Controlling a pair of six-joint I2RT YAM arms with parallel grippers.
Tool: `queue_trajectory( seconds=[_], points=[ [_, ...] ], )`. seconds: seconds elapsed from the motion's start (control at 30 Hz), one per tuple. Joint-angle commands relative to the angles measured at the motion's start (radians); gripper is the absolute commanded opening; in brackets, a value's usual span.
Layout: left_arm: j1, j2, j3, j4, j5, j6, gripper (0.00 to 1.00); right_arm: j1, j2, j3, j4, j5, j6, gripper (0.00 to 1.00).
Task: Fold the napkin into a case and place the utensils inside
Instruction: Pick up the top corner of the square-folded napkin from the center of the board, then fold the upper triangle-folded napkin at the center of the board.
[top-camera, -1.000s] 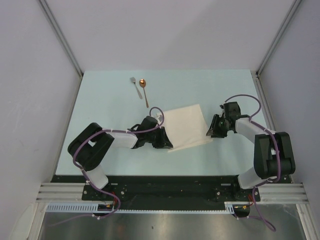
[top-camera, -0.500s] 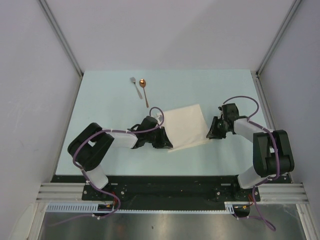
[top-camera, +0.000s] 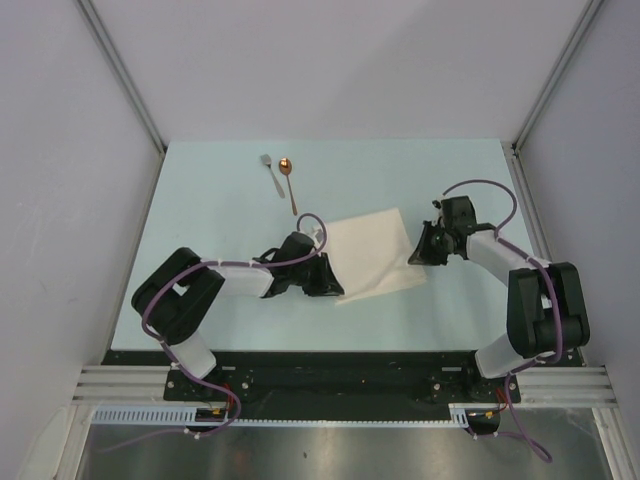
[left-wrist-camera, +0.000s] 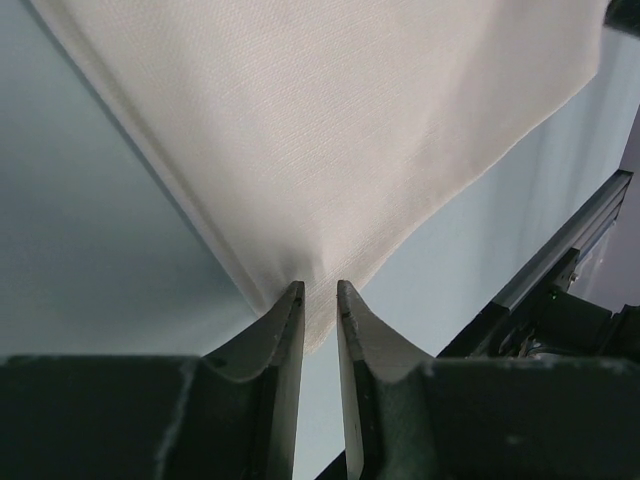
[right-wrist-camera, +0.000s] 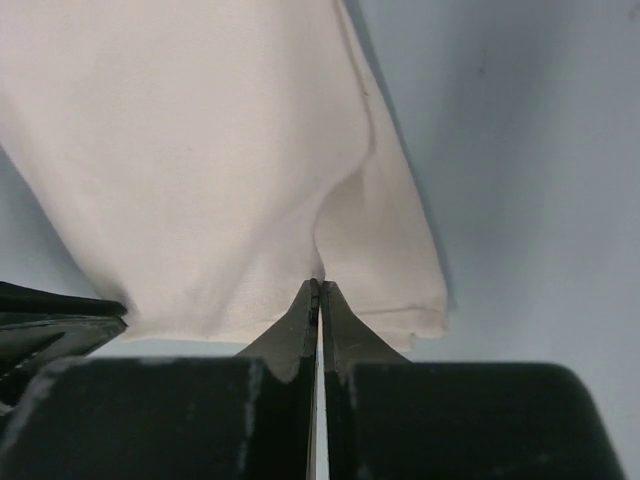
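Observation:
The cream napkin (top-camera: 372, 252) lies flat in the middle of the table, turned at an angle. My right gripper (top-camera: 420, 256) is shut on its right edge near the near-right corner. In the right wrist view the cloth (right-wrist-camera: 190, 150) puckers up into the closed tips (right-wrist-camera: 320, 284). My left gripper (top-camera: 336, 286) stands at the near-left corner. Its jaws (left-wrist-camera: 320, 290) are narrowly open, with the cloth's corner (left-wrist-camera: 330, 130) lying in the gap. The silver fork (top-camera: 271, 172) and the copper-bowled spoon (top-camera: 288, 180) lie side by side farther back and to the left, away from both grippers.
The pale blue table top (top-camera: 210, 215) ends at grey walls on the left, right and back. A black rail (top-camera: 330, 365) carrying the arm bases runs along the near edge. A purple cable (top-camera: 480, 190) loops over the right arm.
My right gripper has closed onto the napkin's right edge and shifted slightly back and towards the cloth. The left arm and the cutlery have not moved.

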Motion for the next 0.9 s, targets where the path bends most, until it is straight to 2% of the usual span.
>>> queue_trajectory(
  seconds=[0.0, 0.47, 0.63, 0.87],
  points=[
    [0.002, -0.013, -0.027, 0.028, -0.013, -0.002, 0.24, 0.044, 0.018, 0.111, 0.027, -0.045, 0.029, 0.0],
    [0.002, -0.044, -0.089, 0.037, -0.033, -0.02, 0.23, 0.249, 0.377, 0.491, 0.096, -0.131, 0.091, 0.0],
    [0.0, -0.042, -0.116, 0.06, -0.033, -0.037, 0.23, 0.277, 0.48, 0.612, 0.107, -0.164, 0.102, 0.0],
    [0.0, -0.044, -0.133, 0.069, -0.036, -0.049, 0.22, 0.282, 0.572, 0.675, 0.126, -0.211, 0.105, 0.0]
  ],
)
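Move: The right hand already holds the napkin's top-layer corner just above the cloth. The far-left corner of the napkin lies about 11 cm ahead of it and 23 cm to its left; the near-right corner is some 6 cm back and 4 cm right, and the spoon 23 cm ahead, 31 cm left. From the left hand, at the near-left corner, the far-left corner is about 20 cm ahead and 5 cm left. Right hand, shut on the top-layer corner, sweeps about 20 cm left and forward across the napkin towards its far-left corner. ##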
